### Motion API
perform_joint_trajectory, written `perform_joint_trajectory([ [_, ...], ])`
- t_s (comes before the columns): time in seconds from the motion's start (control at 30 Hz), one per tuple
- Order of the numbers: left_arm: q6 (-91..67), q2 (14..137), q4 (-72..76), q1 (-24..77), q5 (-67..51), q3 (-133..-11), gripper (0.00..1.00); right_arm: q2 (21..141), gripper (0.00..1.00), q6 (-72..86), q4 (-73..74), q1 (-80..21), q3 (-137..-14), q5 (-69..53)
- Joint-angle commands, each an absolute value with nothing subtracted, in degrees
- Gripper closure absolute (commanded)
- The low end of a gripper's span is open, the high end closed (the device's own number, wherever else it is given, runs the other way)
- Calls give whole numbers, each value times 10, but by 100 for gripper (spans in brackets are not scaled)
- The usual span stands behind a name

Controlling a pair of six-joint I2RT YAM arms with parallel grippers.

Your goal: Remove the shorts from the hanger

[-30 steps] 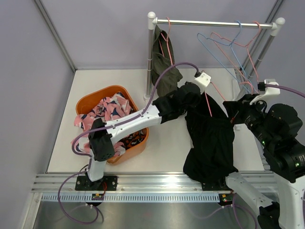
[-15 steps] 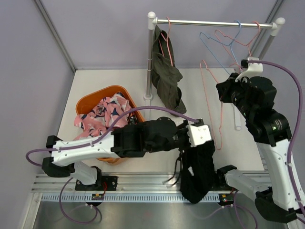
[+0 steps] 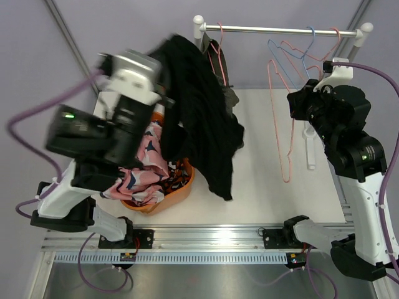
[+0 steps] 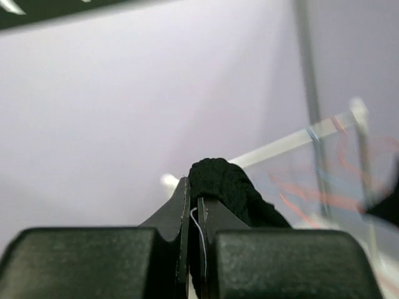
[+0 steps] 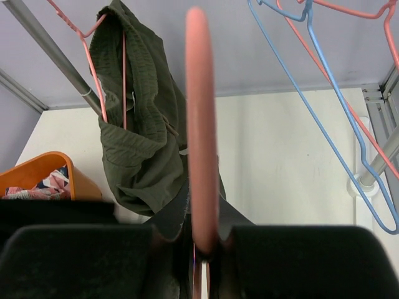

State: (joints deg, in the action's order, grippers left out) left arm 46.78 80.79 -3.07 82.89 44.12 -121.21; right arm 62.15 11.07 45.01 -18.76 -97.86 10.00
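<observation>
My left gripper (image 3: 163, 87) is raised high over the orange basket (image 3: 176, 193) and is shut on the black shorts (image 3: 206, 124), which hang in a long fold down past the basket's right rim. In the left wrist view the fingers pinch the black cloth (image 4: 227, 187). My right gripper (image 3: 298, 104) is shut on a bare pink hanger (image 3: 288, 149) that dangles below the rail; the right wrist view shows its wire (image 5: 202, 156) between the jaws. The olive green shorts (image 5: 140, 143) hang on another pink hanger at the rail's left end. The pink patterned shorts (image 3: 146, 180) lie in the basket.
The clothes rail (image 3: 280, 28) stands at the back on two white posts. Blue and pink empty hangers (image 3: 299, 53) hang at its right end. A bit of orange-and-black print (image 3: 182, 168) shows at the basket's right rim. Purple walls close the left and back.
My left arm has swung the black shorts from the table's front middle up and left, over the basket. The right arm has hardly moved and still holds the pink hanger.
</observation>
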Motion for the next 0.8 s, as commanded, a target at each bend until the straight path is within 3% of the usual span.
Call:
perform_joint_trajectory([
  [0.0, 691, 820, 201, 827, 475, -1321, 100, 623, 100, 101, 451, -192, -1009, 110],
  [0.17, 723, 819, 237, 811, 461, -1327, 100, 621, 100, 88, 461, -192, -1017, 118],
  [0.27, 665, 788, 222, 781, 461, -1248, 100, 619, 100, 86, 464, -192, -1018, 120],
  [0.47, 461, 714, 98, 700, 443, -1088, 100, 606, 100, 88, 461, -192, -1005, 117],
  [0.77, 165, 675, -75, 526, 386, -979, 100, 595, 100, 88, 456, -192, -985, 115],
])
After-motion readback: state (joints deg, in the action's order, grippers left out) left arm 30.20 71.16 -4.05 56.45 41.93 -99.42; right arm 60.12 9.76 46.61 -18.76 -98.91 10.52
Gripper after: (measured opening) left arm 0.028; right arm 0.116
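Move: The orange basket, where the black shorts held in the left hand are going, lies about 14 cm ahead of that hand, 19 cm to its left and 55 cm below. The olive shorts hang on the rail some 30 cm ahead, 6 cm to the right and 30 cm lower. From the right hand, which holds the bare pink hanger, the basket is about 46 cm left, 3 cm farther out and 36 cm down. With black shorts pinched, the left hand swings 15 cm left, rising, then down, forward and right towards the basket. ##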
